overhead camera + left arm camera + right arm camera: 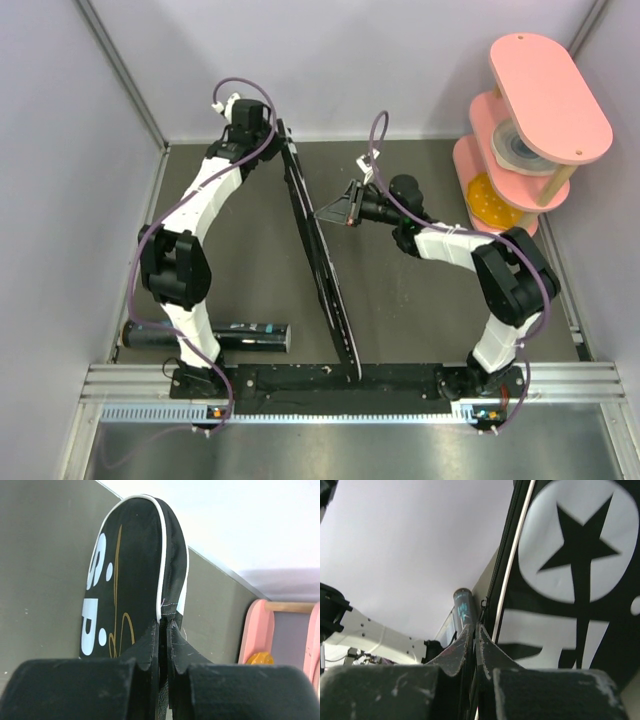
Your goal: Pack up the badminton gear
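Observation:
The black racket-shaped bag [318, 260] stands on its edge across the middle of the table, from the back down to the front rail. My left gripper [277, 131] is at its far, rounded end; in the left wrist view the left gripper [164, 626] is shut on the rim of the bag [127, 570], beside its white piping. My right gripper [322, 213] reaches the bag's side from the right. In the right wrist view the right gripper [473, 629] is shut right under a small zipper pull [483, 603]; whether it pinches the pull is unclear. The black shuttle tube [215, 336] lies at the front left.
A pink tiered stand [540, 130] fills the back right corner, holding a white roll and a yellow item. Grey walls close in the table on the left, back and right. A metal rail [350, 385] runs along the front between the arm bases.

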Robot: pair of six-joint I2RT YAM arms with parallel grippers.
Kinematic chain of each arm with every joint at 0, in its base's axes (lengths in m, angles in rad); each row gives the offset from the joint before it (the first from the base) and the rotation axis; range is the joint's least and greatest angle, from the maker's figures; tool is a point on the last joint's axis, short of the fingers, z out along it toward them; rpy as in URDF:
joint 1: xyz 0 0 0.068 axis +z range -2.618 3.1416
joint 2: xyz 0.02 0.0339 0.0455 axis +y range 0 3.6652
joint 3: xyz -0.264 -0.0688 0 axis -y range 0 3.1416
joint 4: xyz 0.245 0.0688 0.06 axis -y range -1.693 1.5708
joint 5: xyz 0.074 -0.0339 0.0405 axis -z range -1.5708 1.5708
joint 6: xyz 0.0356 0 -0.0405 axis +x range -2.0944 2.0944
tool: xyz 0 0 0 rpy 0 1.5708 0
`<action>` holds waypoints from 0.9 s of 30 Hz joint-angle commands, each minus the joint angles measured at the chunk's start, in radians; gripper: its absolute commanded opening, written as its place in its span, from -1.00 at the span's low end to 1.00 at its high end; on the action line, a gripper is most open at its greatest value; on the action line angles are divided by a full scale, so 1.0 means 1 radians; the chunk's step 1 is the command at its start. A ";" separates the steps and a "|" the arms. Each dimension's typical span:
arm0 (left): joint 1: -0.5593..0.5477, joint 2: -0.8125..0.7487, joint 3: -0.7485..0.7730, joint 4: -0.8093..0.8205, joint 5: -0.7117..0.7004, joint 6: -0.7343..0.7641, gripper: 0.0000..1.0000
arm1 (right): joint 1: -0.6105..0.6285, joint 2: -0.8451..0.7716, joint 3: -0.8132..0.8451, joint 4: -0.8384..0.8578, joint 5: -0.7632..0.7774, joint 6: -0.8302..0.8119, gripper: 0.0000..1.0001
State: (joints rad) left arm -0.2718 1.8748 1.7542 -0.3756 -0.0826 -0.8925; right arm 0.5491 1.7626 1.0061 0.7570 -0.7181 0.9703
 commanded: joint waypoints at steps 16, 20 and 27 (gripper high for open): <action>0.187 0.037 0.102 -0.014 -0.223 -0.023 -1.00 | 0.057 -0.278 -0.173 -0.120 -0.095 -0.085 -1.00; 0.206 0.037 0.113 -0.014 -0.266 0.004 -1.00 | 0.057 -0.324 -0.242 -0.143 -0.087 -0.102 -1.00; 0.243 0.029 0.105 -0.013 -0.298 0.003 -1.00 | 0.072 -0.397 -0.389 -0.174 -0.078 -0.119 -1.00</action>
State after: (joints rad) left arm -0.0692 1.9110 1.8164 -0.4561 -0.2745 -0.9020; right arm 0.5922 1.4433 0.6804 0.5522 -0.7425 0.8715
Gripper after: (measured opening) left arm 0.063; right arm 0.004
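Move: The right hand already holds the zip pull. The zip's run goes on to the bag's narrow tail end, about 32 cm back, 7 cm to the right and some 10 cm lower. The bag's wide end, in the left hand's grip, is roughly 20 cm ahead and 9 cm left; the shuttlecock tube lies about 22 cm back, 26 cm left and 18 cm below. From the left hand, the zip pull is around 20 cm back and 9 cm right, slightly lower. Still pinching the zip pull, the right hand draws it back along the bag's upper edge towards the tail, about 10 cm, drifting right and sinking roughly 4 cm, steepest late on. Keeping its grip on the wide end, the left hand pulls the other way, about 14 cm left and a little forward, turning some 20 degrees counter-clockwise. ##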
